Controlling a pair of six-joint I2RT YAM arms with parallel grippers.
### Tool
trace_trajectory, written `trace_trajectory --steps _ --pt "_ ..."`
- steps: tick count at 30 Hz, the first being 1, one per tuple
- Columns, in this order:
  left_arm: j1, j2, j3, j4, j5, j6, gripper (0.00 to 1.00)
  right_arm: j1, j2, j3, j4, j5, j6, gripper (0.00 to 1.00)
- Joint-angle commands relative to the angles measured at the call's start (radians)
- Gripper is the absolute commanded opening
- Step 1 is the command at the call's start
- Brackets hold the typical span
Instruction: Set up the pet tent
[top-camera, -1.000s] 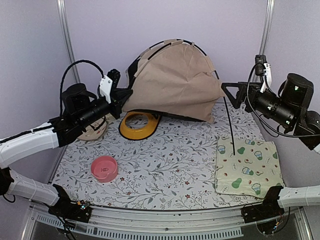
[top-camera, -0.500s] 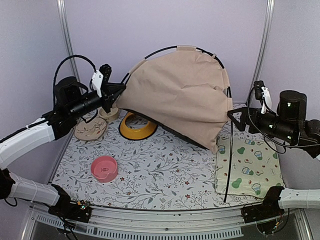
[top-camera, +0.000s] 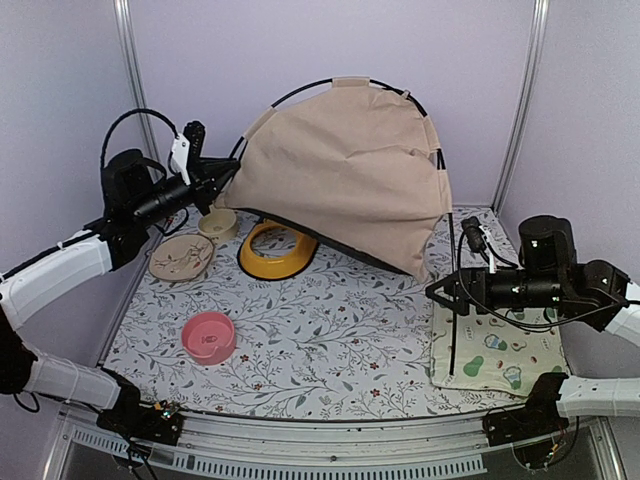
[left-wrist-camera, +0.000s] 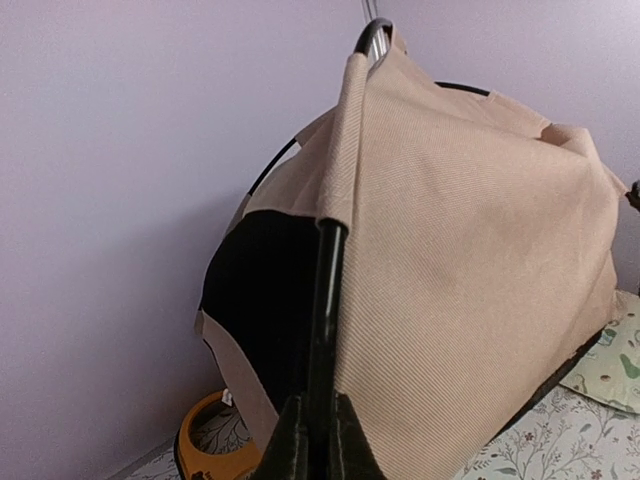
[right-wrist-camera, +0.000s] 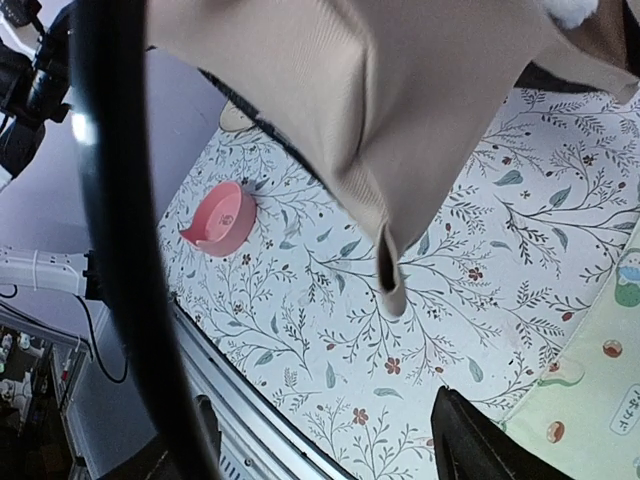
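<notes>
The pet tent is a big tan fabric dome with black poles, tilted up at the back of the table. My left gripper holds its left edge off the table, shut on a black pole just below the fabric sleeve; the fingers pinch that pole. From the tent's right corner a loose black pole hangs down onto the mat. My right gripper is at this pole, jaws open. In the right wrist view the pole passes close by the left finger, blurred, and a fabric sleeve end dangles ahead.
A yellow feeder lies half under the tent's front. A tan plate and a small beige bowl sit at the back left. A pink bowl is at the front left, a cream printed mat at the right.
My left gripper has lifted the tent's left edge higher and back. The right arm has dropped and come forward to the hanging pole, its jaws narrowing. The tent stands about as tall as before.
</notes>
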Motion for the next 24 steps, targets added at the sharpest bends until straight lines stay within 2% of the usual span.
trace_trajectory --steps 1,8,13,20,24 --pt "0.054 0.035 0.038 0.143 0.092 -0.076 0.0 -0.005 -0.003 -0.032 0.066 -0.091 0.022 0.71" --pt "0.101 0.069 0.063 0.13 0.16 -0.086 0.0 -0.006 -0.002 -0.04 -0.017 0.009 0.04 0.67" --pt "0.115 0.082 0.07 0.119 0.18 -0.085 0.0 -0.006 0.006 -0.044 -0.036 0.017 0.045 0.65" --pt "0.12 0.084 0.07 0.103 0.183 -0.079 0.0 -0.006 0.025 -0.012 -0.058 0.049 0.035 0.56" --pt "0.121 0.082 0.072 0.094 0.177 -0.072 0.0 -0.005 0.04 0.017 -0.081 0.066 0.024 0.47"
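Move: The free stretch of the right tent pole passes close behind the right gripper, about 3 cm back and 3 cm right of the hand point; its loose lower end hangs some 12 cm back and 12 cm lower. The tent's bottom corner lies about 5 cm ahead and 4 cm left. The green mat is spread 13 cm right, 22 cm below. From the left hand, that stretch is roughly 17 cm back, 48 cm right and 12 cm below. The right tent pole comes into the gap of the right gripper, which dips back about a centimetre, returns and sinks some 3.5 cm in all, closing from three-quarters open to about half without clamping the pole. Meanwhile the left hand, still gripping its own pole, eases roughly 2 cm forward, slightly down and left, then holds. ##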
